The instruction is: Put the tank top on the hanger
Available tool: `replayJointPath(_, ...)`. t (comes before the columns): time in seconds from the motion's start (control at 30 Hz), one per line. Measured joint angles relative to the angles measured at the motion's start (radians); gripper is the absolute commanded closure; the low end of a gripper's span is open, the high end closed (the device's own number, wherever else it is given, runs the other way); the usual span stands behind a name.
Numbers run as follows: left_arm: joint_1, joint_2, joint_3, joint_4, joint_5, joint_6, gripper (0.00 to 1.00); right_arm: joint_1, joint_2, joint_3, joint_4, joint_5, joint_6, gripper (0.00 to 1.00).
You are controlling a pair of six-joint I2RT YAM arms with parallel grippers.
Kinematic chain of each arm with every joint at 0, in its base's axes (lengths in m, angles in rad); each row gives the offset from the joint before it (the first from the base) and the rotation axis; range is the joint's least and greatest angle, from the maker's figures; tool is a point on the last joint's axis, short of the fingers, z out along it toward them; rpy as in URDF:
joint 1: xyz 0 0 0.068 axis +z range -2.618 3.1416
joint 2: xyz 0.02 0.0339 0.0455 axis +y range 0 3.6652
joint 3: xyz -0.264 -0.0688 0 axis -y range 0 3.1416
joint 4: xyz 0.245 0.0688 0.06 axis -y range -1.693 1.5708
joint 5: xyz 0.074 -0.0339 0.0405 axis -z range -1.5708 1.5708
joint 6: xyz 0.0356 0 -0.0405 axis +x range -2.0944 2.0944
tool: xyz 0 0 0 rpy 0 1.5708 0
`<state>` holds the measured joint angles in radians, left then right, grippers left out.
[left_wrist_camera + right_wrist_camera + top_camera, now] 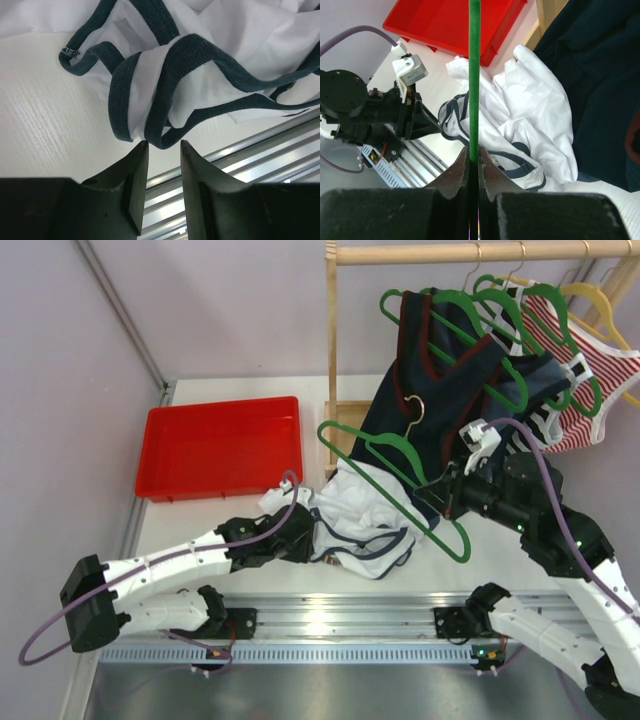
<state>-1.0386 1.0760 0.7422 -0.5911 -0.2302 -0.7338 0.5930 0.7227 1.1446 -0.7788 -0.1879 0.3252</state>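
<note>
The white tank top (352, 502) with navy trim lies crumpled on the table between the arms. My left gripper (310, 531) is at its left edge, low over the table. In the left wrist view the left gripper (164, 145) is open, and a folded loop of navy trim on the tank top (225, 45) sits just beyond its fingertips, not between them. My right gripper (438, 498) is shut on the green hanger (461, 548), held slanted above the tank top. The right wrist view shows the right gripper (474, 159) pinching the hanger's thin bar (474, 75) over the tank top (530, 100).
A red tray (220, 445) sits at the back left. A wooden rack (450, 252) at the back right carries a dark navy top (450, 390), a striped top (585, 380), green hangers and a yellow hanger (600, 300). An aluminium rail (330, 615) runs along the near edge.
</note>
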Motion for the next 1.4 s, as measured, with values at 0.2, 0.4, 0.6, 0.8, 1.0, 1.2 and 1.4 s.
replayJointPath(0.2, -0.011, 0.039, 0.000, 0.000, -0.060, -0.001, 0.63, 0.000, -0.014, 0.000, -0.005, -0.019, 0.001, 1.00)
replayJointPath(0.4, -0.011, 0.048, 0.000, 0.006, -0.102, 0.010, 0.64, 0.000, -0.023, 0.001, -0.041, -0.057, 0.001, 1.00)
replayJointPath(0.6, -0.014, 0.058, 0.000, 0.025, -0.104, 0.032, 0.66, 0.000, -0.023, 0.023, -0.118, -0.061, -0.001, 1.00)
replayJointPath(0.8, -0.022, 0.077, 0.000, 0.052, -0.101, 0.050, 0.67, 0.000, -0.038, 0.046, -0.173, -0.060, -0.003, 1.00)
replayJointPath(1.0, -0.023, 0.081, 0.000, 0.056, -0.115, 0.057, 0.74, 0.000, -0.048, 0.084, -0.224, -0.050, -0.010, 1.00)
replayJointPath(1.2, -0.023, 0.081, 0.000, 0.057, -0.137, 0.074, 1.00, 0.000, -0.059, 0.101, -0.274, -0.066, -0.011, 1.00)
replayJointPath(1.4, -0.023, 0.076, 0.003, 0.054, -0.154, 0.094, 1.00, 0.000, -0.065, 0.101, -0.330, -0.105, -0.019, 1.00)
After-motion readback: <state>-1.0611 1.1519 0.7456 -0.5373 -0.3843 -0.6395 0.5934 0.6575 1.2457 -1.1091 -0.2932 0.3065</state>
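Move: The navy-trimmed strap edge of the tank top lies roughly 2 cm ahead of the half-open left fingers, straight in line and 1 cm lower; the red bin is some 26 cm ahead and 20 cm left, the wooden rack foot about 28 cm ahead and 9 cm right. From the right hand, which already holds the green hanger, the tank top's middle is about 7 cm ahead, 11 cm left and 24 cm below, with the dark vest some 20 cm straight ahead and 12 cm lower. The tank top's navy-trimmed strap edge is pinched by the left fingertips, which dip about 1 cm, ease some 2.5 cm forward onto the edge with a slight upward tilt, and only then shut. Meanwhile the right hand keeps its grip on the hanger and draws back about 6.5 cm and a little right, its fingers tipping slightly down, so that the hanger's left end comes back over the tank top. ##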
